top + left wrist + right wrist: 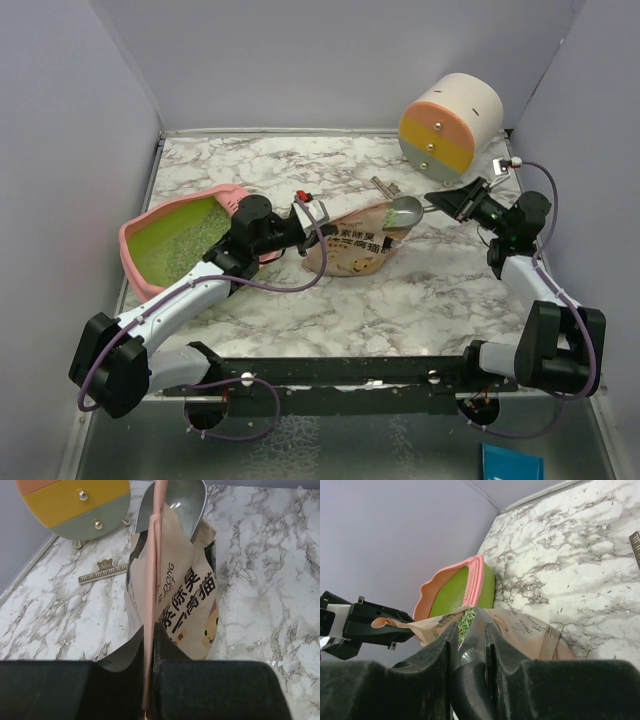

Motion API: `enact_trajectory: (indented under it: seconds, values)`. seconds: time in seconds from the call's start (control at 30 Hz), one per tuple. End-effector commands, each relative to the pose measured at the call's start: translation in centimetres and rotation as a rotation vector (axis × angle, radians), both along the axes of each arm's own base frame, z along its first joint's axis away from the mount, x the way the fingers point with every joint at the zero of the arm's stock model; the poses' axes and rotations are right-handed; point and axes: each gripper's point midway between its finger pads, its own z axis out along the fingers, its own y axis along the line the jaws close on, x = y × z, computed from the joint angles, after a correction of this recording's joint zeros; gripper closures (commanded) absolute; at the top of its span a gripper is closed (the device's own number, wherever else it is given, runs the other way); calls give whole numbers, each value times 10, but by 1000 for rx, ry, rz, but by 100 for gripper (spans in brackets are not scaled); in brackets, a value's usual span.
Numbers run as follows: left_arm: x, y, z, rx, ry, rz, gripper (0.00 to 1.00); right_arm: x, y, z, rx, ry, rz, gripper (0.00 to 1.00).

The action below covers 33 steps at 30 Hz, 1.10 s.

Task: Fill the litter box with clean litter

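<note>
The pink litter box, yellow-green inside, lies at the left of the table; the right wrist view shows it beyond the pouch. A tan cat-print pouch stands upright in the middle. My left gripper is shut on the pouch's pinkish top edge, and its jaws pinch that strip flat. The right gripper is shut on the handle of a grey metal scoop, whose bowl sits at the pouch mouth. Greenish litter shows in the scoop's bowl.
A round cream-orange-yellow drawer unit stands at the back right, also in the left wrist view. A small toothed strip lies on the marble behind the pouch. Grey walls close in the left, back and right sides.
</note>
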Motion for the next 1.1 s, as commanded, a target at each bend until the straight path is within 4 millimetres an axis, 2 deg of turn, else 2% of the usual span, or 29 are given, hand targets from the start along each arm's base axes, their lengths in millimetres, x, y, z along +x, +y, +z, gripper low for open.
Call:
enact_trajectory:
  seconds: [0.0,0.3,0.43,0.67,1.07]
  values:
    - [-1,4,18,-43,-37,16,95,15,-12,35,-23,-154,-83,99]
    - [-1,5,52,-123,-90,35,74,10,-8,29,60,-167,-43,99]
    - [0,6,73,-150,-128,41,69,8,-7,26,67,-175,-39,99]
    - [0,4,85,-150,-146,27,69,4,-12,24,72,-173,-52,99]
    - [9,0,99,-140,-160,33,69,-5,-45,20,111,-165,-94,99]
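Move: The bag rim is still pinched in my left hand; the bag's middle lies about 6 cm right, 4 cm ahead and 11 cm below. The loaded scoop bowl hangs some 15 cm right, 5 cm ahead. My right hand holds the scoop; from it the litter box is roughly 46 cm left and level, some 17 cm lower, the bag's middle about 16 cm left and 2 cm back, the ruler clip 8 cm left, 15 cm ahead. I open my left fingers partway, let go of the bag's rolled rim and lift straight up about 8 cm, clear of the bag, tipping the fingertips up some 10 degrees. My right hand keeps its grip on the scoop handle, drifts forward a centimetre, then draws the scoop nearly 4 cm right, away from the bag. ##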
